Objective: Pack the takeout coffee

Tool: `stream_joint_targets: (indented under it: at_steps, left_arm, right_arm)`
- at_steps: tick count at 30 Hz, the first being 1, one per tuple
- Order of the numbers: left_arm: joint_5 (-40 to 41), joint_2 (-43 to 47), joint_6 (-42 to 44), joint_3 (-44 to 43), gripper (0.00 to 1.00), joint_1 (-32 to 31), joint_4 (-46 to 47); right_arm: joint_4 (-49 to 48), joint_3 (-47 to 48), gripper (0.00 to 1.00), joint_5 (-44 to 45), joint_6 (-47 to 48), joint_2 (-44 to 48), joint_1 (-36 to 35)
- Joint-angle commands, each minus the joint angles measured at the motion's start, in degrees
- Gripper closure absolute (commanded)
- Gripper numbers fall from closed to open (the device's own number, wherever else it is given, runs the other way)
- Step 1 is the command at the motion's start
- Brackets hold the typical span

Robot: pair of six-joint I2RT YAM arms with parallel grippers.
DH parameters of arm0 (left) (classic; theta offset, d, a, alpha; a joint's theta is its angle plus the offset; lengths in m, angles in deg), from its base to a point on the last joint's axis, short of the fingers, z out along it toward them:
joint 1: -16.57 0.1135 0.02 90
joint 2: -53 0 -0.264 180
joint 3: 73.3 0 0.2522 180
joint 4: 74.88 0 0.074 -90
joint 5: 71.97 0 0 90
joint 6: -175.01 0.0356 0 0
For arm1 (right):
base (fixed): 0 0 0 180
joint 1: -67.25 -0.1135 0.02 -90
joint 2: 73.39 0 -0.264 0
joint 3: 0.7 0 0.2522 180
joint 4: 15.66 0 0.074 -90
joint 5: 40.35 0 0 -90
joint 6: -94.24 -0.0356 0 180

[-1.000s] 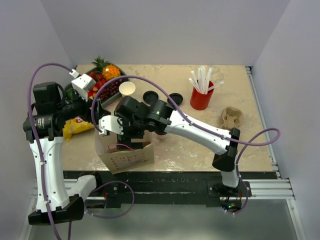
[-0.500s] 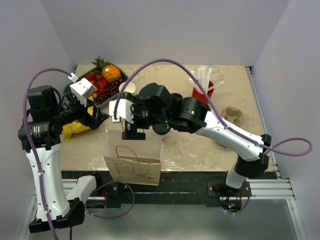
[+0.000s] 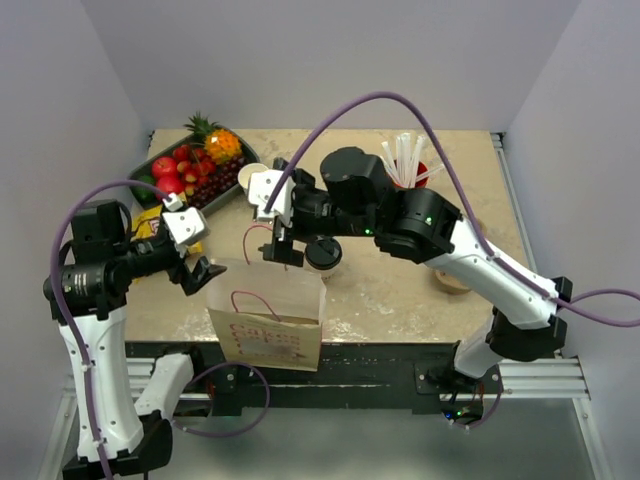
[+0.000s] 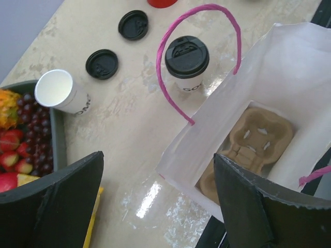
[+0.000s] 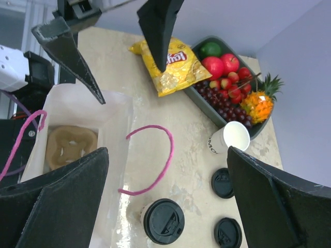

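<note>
The takeout coffee, a white paper cup with a black lid on it [image 3: 323,253] [image 4: 186,59] [image 5: 163,221], stands on the table just behind a white paper bag [image 3: 266,322] [image 4: 282,77] [image 5: 77,111]. The bag is upright with pink handles, and a cardboard cup carrier [image 4: 253,147] [image 5: 70,144] lies in its bottom. My left gripper [image 3: 197,266] [image 4: 160,206] is open at the bag's left corner and holds nothing. My right gripper [image 3: 279,228] [image 5: 165,204] hangs open above the lidded cup, empty. An open white cup [image 3: 254,176] [image 4: 59,92] [image 5: 232,138] stands by the fruit tray.
Two loose black lids [image 4: 102,64] [image 5: 222,182] lie near the open cup. A fruit tray [image 3: 150,175] [image 5: 207,106] and a yellow chip bag [image 3: 148,226] [image 5: 170,64] sit at the left. A red cup of straws [image 3: 404,172] and another cardboard carrier [image 3: 455,280] stand at the right.
The bag went from tilted to upright at the table's near edge. My right gripper drew back from the bag toward the cups. My left gripper opened wider and moved nearer.
</note>
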Motion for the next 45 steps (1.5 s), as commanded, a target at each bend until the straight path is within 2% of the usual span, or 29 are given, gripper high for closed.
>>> stream_joint_targets:
  at_steps: [1, 5, 10, 16, 19, 20, 22, 24, 26, 29, 36, 39, 40, 45]
  left_arm:
    - [-8.5, -4.9, 5.8, 2.0, 0.12, -1.5, 0.4]
    - [-10.8, -8.6, 6.0, 4.6, 0.23, -2.8, 0.4]
    - [-5.7, -11.6, 10.8, 6.2, 0.25, -4.0, 0.4]
    - [-4.3, -17.0, 13.0, 4.9, 0.38, -6.6, 0.4]
    - [-4.9, -18.2, 12.5, 4.3, 0.54, -8.8, 0.4]
    - [-5.1, -18.6, 11.2, 3.5, 0.66, -10.4, 0.3]
    - [-5.4, -18.3, 9.8, 3.2, 0.77, -11.3, 0.3]
    - [-5.8, -16.7, 8.7, 3.4, 0.95, -12.0, 0.4]
    - [-5.3, -14.4, 7.7, 3.4, 1.00, -12.0, 0.3]
    - [-1.5, -11.6, 5.8, 2.9, 1.00, -12.1, 0.3]
    - [18.6, -10.1, 2.0, -1.9, 1.00, -12.0, 0.4]
    - [21.0, -11.4, -1.9, -4.9, 1.00, -12.0, 1.8]
    - [21.5, -11.3, -3.4, -5.1, 1.00, -12.0, 4.7]
    - [22.4, -7.0, -8.2, -0.9, 1.00, -12.0, 12.8]
  right_arm:
    - [-2.1, 3.2, 0.01, -2.5, -2.4, 3.4, 1.7]
    - [-2.7, 4.3, 0.01, -2.7, -3.4, 3.2, 4.7]
    - [-2.8, 5.6, 0.01, -2.6, -2.9, 2.4, 7.1]
    - [-3.4, 5.0, 0.01, -2.6, -2.4, 1.7, 8.3]
    - [-3.2, 4.9, 0.01, -2.3, -2.0, 1.2, 9.4]
    - [-3.3, 4.7, 0.01, -2.3, -2.0, 1.0, 9.8]
    - [-3.3, 4.2, 0.01, -2.3, -2.1, 0.8, 11.2]
    - [-4.0, 3.1, 0.01, -2.5, -2.5, 0.6, 12.2]
    - [-4.9, 1.9, 0.01, -3.1, -2.8, 0.2, 14.0]
    - [-5.8, 1.7, 0.01, -3.6, -4.5, -0.8, 17.2]
    - [-7.7, 2.9, 0.01, -7.4, -10.1, -5.6, 25.0]
    - [-9.3, 2.4, 0.01, -7.8, -10.2, -7.2, 25.7]
    - [-9.8, 2.2, 0.01, -8.1, -10.2, -7.8, 25.9]
    - [-12.2, 0.0, 0.01, -9.4, -10.2, -9.2, 26.5]
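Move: Just off the left fingers, the paper bag's left rim lies about 4 cm to the right, 3 cm ahead and 8 cm below; the bag's middle is some 12 cm right, 1 cm ahead and 20 cm down. For the right hand, the lidded coffee cup stands about 17 cm ahead, 8 cm right and 37 cm below; the bag's middle is 3 cm back, 6 cm left and 30 cm down, and the nearer loose lid about 40 cm ahead, 1 cm right and 42 cm below. Sinking about 8 cm and edging forward and right, the left hand shuts its fingers on the bag's left rim, then draws it up, left and forward, turning counter-clockwise. The open right hand rises clear of the bag, then reaches some 19 cm forward and a little right, yawing clockwise and starting down towards the lidded coffee cup. ##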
